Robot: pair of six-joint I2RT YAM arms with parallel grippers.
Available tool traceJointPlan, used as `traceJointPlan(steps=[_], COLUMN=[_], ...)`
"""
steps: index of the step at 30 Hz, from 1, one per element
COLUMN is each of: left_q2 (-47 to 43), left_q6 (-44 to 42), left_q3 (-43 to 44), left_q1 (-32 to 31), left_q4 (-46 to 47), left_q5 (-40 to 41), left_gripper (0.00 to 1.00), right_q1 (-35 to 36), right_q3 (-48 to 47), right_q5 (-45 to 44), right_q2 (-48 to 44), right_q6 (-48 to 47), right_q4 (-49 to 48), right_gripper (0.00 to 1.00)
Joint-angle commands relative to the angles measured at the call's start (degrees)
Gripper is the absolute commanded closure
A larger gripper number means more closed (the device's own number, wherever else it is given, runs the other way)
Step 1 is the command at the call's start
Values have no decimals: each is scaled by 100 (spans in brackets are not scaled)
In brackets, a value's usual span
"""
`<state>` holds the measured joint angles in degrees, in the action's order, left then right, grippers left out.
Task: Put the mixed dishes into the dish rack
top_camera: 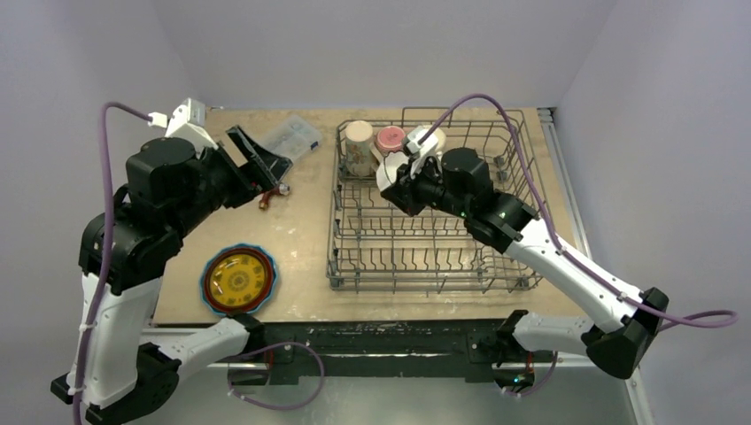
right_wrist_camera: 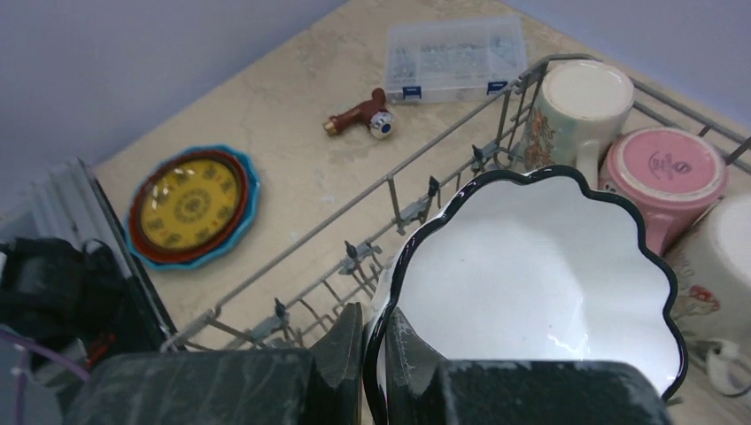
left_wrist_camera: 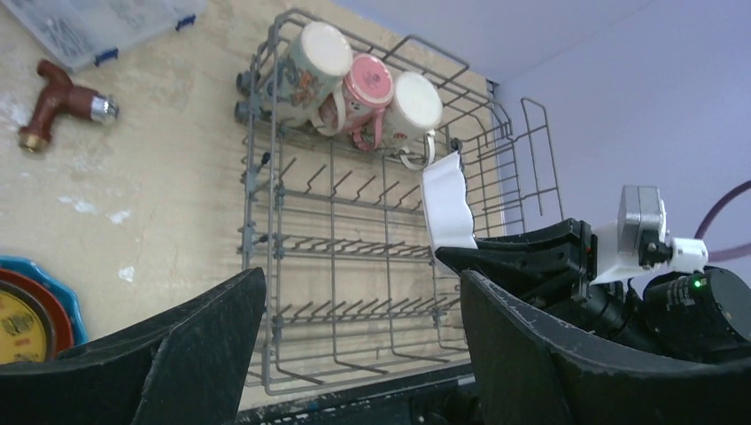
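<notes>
The grey wire dish rack [top_camera: 425, 288] stands right of centre. In its far left corner lie a cream mug [top_camera: 359, 146], a pink mug [top_camera: 390, 139] and a second cream mug [right_wrist_camera: 722, 257]. My right gripper [right_wrist_camera: 372, 345] is shut on the black-edged rim of the white scalloped bowl [right_wrist_camera: 531, 283], holding it on edge above the rack just in front of the mugs. The stacked plates [top_camera: 237, 280], yellow-patterned on top with orange and blue rims showing below, rest on the table's near left. My left gripper [top_camera: 261, 159] hangs open and empty over the far left of the table.
A clear plastic compartment box [top_camera: 292, 135] lies at the far left edge. A small red-brown tap [top_camera: 270, 197] lies beside it, between my left gripper and the rack. Purple walls close in on both sides. The rack's front rows of tines [left_wrist_camera: 354, 248] hold nothing.
</notes>
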<state>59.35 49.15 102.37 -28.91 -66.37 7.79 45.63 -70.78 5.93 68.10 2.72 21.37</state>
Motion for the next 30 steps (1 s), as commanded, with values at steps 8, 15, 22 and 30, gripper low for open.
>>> traceJointPlan(steps=[8, 15, 22, 30], left_q2=[313, -203, -458, -556], left_q6=[-1616, -1913, -1960, -2199], left_q3=[1254, 668, 470, 479], left_q1=[26, 28, 25, 25], left_q4=[-76, -35, -67, -43], left_q5=[68, 30, -116, -97], left_gripper=[20, 20, 21, 20], right_q1=[-1608, -1775, -1712, -1435], right_q3=[921, 745, 924, 1296], right_q5=[2482, 2707, 2211, 1480], right_q2=[586, 1693, 2505, 2693], right_q6=[4468, 6327, 7752, 8148], right_q4=[-4650, -6934, -8458, -8701], right_gripper=[100, 100, 100, 100])
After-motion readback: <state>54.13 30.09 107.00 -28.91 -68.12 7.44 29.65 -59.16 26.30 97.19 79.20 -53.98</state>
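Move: The right hand holds the white bowl by its rim above the rack. The free rack space just in front of the mugs lies about 12 cm ahead, 10 cm left and 23 cm below. Beyond it stand the upturned mugs: the patterned mug some 18 cm ahead and 10 cm left, the pink mug 18 ahead and 3 left, the white mug 18 ahead and 6 right, all roughly 22 cm lower. From the empty left hand that rack space is about 15 cm ahead, 15 cm right and 34 cm down. Keeping its pinch on the white bowl's rim, the right hand swings it forward over the rack towards the mugs, then also left, some 12 cm in all and nearly level. On the way the wrist rolls over by about 75 degrees, the hand's left side rising. The open, empty left hand lifts, then eases back and left about 5 cm, fingers tipping up. ##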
